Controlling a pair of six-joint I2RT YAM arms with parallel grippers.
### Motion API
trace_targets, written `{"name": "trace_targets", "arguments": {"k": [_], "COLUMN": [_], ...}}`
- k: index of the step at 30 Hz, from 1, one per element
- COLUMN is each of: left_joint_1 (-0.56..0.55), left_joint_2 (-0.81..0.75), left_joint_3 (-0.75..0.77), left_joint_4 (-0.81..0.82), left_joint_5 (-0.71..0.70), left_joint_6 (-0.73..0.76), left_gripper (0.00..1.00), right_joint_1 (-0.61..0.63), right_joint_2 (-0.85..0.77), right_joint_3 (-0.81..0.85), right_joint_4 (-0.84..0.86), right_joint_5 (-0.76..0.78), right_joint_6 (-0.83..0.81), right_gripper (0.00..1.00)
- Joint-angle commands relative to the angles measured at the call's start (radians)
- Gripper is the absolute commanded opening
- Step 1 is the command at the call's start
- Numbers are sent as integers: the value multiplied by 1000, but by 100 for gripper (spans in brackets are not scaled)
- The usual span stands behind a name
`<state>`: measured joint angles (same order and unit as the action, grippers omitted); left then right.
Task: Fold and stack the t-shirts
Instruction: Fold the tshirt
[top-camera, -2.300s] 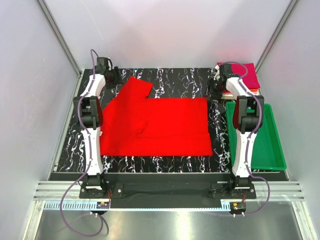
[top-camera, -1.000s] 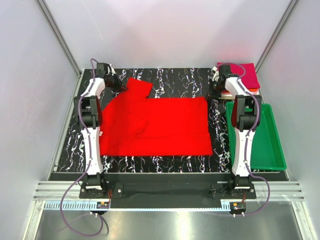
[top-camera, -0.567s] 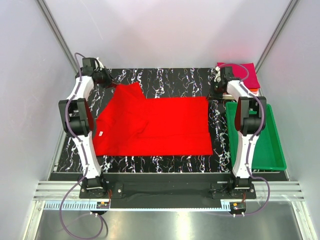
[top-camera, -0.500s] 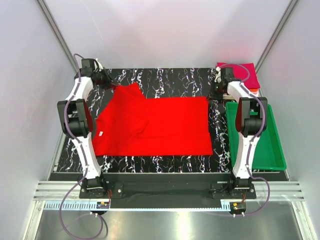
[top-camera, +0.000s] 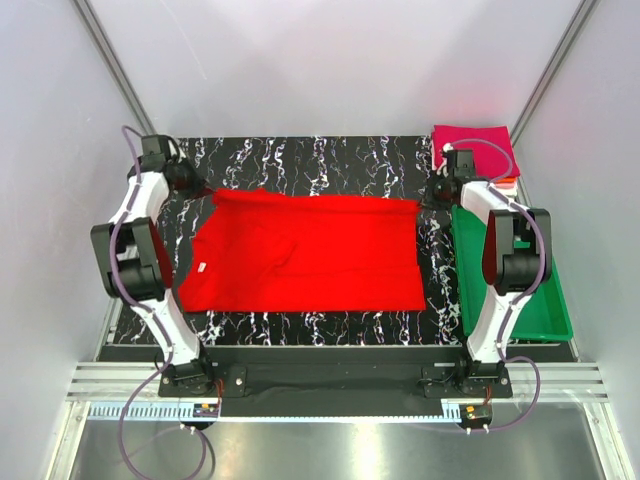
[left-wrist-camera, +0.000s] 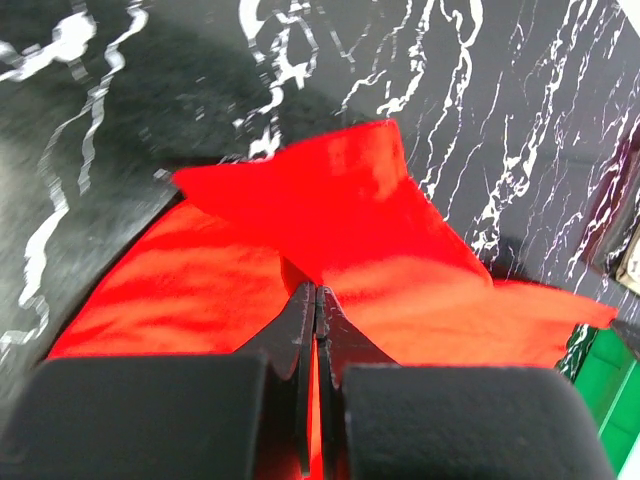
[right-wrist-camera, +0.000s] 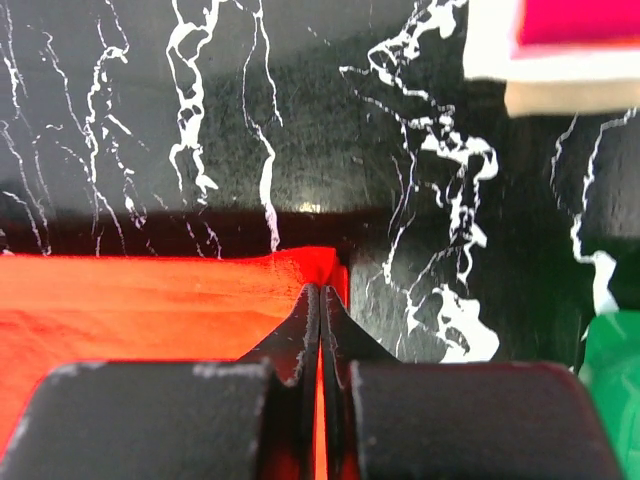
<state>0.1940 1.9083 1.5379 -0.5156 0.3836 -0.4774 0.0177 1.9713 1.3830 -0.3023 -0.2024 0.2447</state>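
A bright red t-shirt (top-camera: 310, 250) lies spread across the black marbled table (top-camera: 330, 160). My left gripper (top-camera: 188, 183) is shut on its far left edge by the sleeve, and the cloth (left-wrist-camera: 350, 200) rises in a peak ahead of the closed gripper (left-wrist-camera: 316, 290). My right gripper (top-camera: 432, 192) is shut on the shirt's far right corner (right-wrist-camera: 310, 265), held just off the table. The closed right gripper (right-wrist-camera: 320, 290) shows red cloth between its pads. A stack of folded t-shirts, magenta on top (top-camera: 478, 150), sits at the far right corner.
A green plastic tray (top-camera: 520, 290) stands along the right side of the table, beside the right arm. Enclosure walls and metal frame posts close in on both sides. The folded stack's white and orange edges (right-wrist-camera: 560, 80) show just beyond the right gripper.
Both arms have swung outward, the left one far to the left. The shirt's upper edge is now pulled taut and straight, and the left sleeve that pointed up has been drawn flat.
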Motion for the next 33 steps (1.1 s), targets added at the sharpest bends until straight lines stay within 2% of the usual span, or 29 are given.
{"name": "trace_targets", "arguments": {"k": [1,6,16,22,28,33], "left_joint_1": [38,59,84,96,114,117], "left_joint_2": [-116,-192,-310,-345,-370,-429], "left_joint_3": [-45,-130,-346,-423,-492,-524], "left_joint_4": [38,37,54,54,52,32], "left_joint_5": [-57,-66,-22,-78,-72,-100], "left_joint_6": [-12,5,6,16,20,22], "left_gripper": [0,0,0,0,0,0], "right_joint_1": [2,19,68,83,94,94], "right_joint_2": [-83,-136,-282,-390,-521,-569], "right_joint_3": [-39,-111,-274,-380,-501,-571], "right_joint_4": [81,111,135,153,167,167], "right_joint_5": [28,8,127,196,244,207], "right_joint_6": [48,71,107,139,163,183], "right_gripper": [0,0,0,0,0,0]}}
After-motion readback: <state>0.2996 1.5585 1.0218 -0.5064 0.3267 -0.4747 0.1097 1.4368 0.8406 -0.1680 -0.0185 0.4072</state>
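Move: The red t-shirt's far edge is already pinched in both hands. Its near-left corner lies about 30 cm back, 3 cm left and 12 cm below the left hand, with the white tag some 19 cm straight back. From the right hand, the near-right corner is about 30 cm back, 2 cm left and 5 cm down; the green bin is 20 cm back and 20 cm right, the folded stack 12 cm ahead and 16 cm right. The shirt's far edge, still held in both shut grippers, is drawn back over its body towards the near edge. The left hand goes about 13 cm back, drifting a little left, first rising slightly, then sinking some 6 cm while its fingers tip down a little. The right travels about 11 cm back, climbs around 3 cm and turns slightly clockwise. ##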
